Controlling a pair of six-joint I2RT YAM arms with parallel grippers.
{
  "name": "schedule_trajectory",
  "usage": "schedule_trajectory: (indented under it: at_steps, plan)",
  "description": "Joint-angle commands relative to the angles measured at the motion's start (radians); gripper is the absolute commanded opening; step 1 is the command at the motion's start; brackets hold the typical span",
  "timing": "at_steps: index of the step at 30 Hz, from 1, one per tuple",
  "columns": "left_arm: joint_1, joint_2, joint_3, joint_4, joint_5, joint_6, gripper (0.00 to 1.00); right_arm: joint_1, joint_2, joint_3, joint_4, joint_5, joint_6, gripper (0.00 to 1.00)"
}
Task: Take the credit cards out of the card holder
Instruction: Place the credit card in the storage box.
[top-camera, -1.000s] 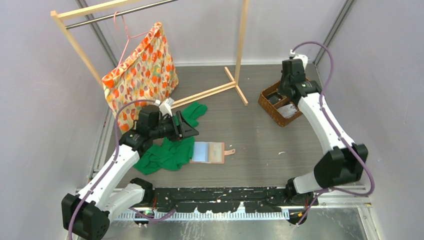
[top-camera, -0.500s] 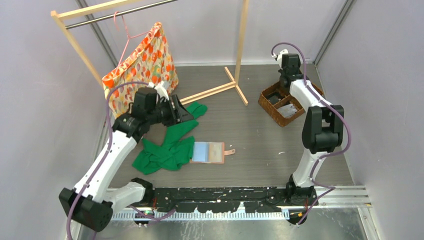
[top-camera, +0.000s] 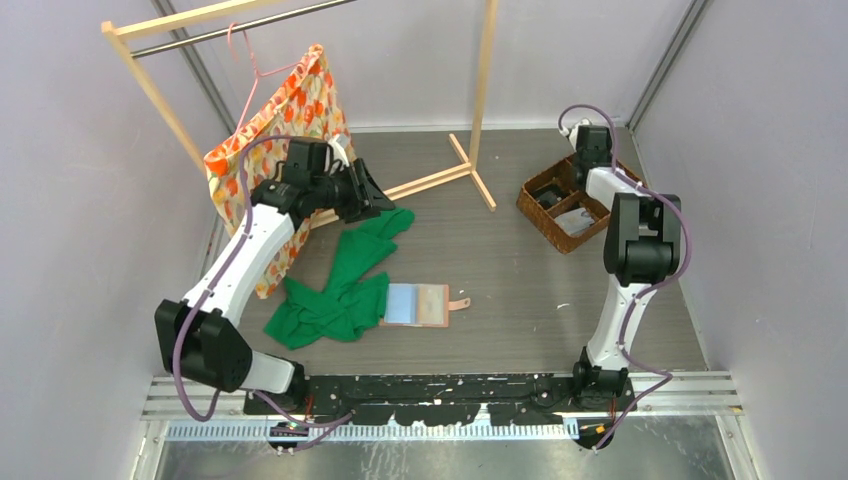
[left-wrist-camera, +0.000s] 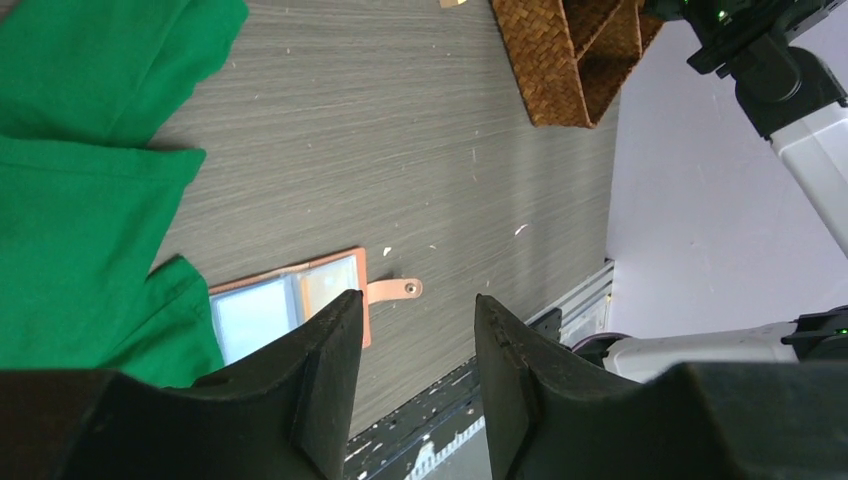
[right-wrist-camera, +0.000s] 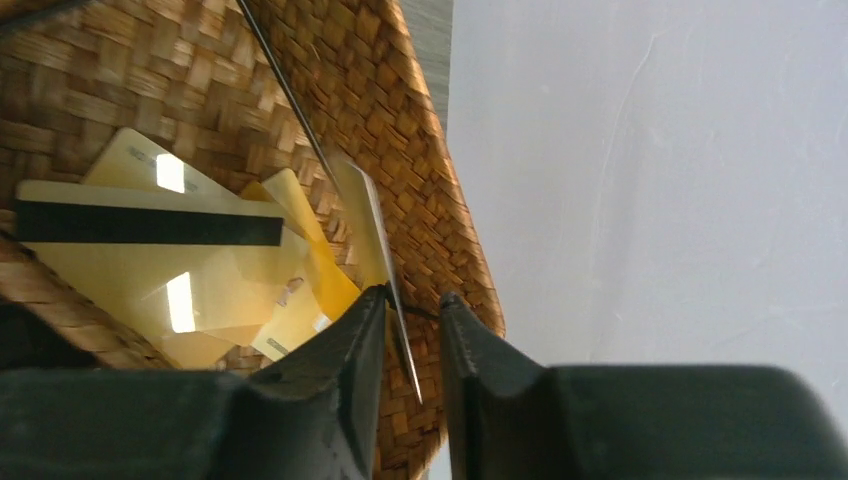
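The salmon-pink card holder (top-camera: 417, 304) lies open and flat on the grey table, its pale blue inside facing up and its snap tab (left-wrist-camera: 395, 290) pointing right. My left gripper (top-camera: 375, 195) hangs open well above and behind the card holder (left-wrist-camera: 290, 305), holding nothing. My right gripper (right-wrist-camera: 413, 293) is over the far corner of the wicker basket (top-camera: 545, 222). Its jaws are parted, and a credit card (right-wrist-camera: 375, 235) stands edge-on, loose in the gap. Several yellow credit cards (right-wrist-camera: 150, 260) lie on the basket floor.
A green cloth (top-camera: 335, 290) lies crumpled just left of the card holder, touching its edge. Behind stand a wooden clothes rack (top-camera: 430, 180) and a hanging orange-patterned fabric (top-camera: 280, 130). Walls close in on both sides, and the basket (left-wrist-camera: 560, 60) sits near the right wall.
My right gripper was shut and has parted its jaws over the basket, loosening the card. My left arm has risen and swung back toward the rack, away from the card holder.
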Motion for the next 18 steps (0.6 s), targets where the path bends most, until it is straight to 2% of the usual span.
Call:
schedule_trajectory:
  at_steps: [1,4,7,11,15,18]
  plan:
    - [0.024,0.047,0.068,0.063,0.102,-0.028,0.44,-0.022,-0.028,0.019,-0.021,-0.004,0.07,0.38]
    - [0.026,0.09,0.116,0.047,0.142,-0.023,0.43,-0.022,-0.053,0.031,-0.049,0.006,0.111,0.47]
    - [0.026,0.125,0.154,0.019,0.18,-0.007,0.44,-0.021,-0.075,0.053,-0.102,0.01,0.145,0.51]
    - [0.026,0.143,0.17,-0.037,0.211,0.026,0.45,-0.014,-0.156,0.079,-0.167,-0.012,0.27,0.54]
    - [0.026,0.12,0.115,-0.057,0.23,0.05,0.46,0.017,-0.26,0.111,-0.24,-0.061,0.384,0.61]
    - [0.025,0.094,0.029,-0.078,0.246,0.083,0.47,0.094,-0.338,0.132,-0.319,-0.105,0.434,0.67]
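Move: My right hand is low inside the storage box's right-hand card compartment, near its right corner, with the credit card still standing between my parting fingers. The compartment's middle lies about 5 cm to the left, 3 cm ahead and 4 cm below. In the next compartments, the black pouch is some 15 cm left and 2 cm back, and the white packet 11 cm left and 8 cm back. From my left hand, the card compartment is roughly 46 cm right, 21 cm ahead and 17 cm lower. I keep spreading my right fingers to well over half open, easing about a centimetre right and back inside the corner so that the credit card comes free of them. Then I lift clear of the box, some 6 cm up from that low point, veering left and slightly back while the wrist rolls and tips up about 15 degrees. My empty left hand drifts about 2 cm forward and right, then eases part-way back. ##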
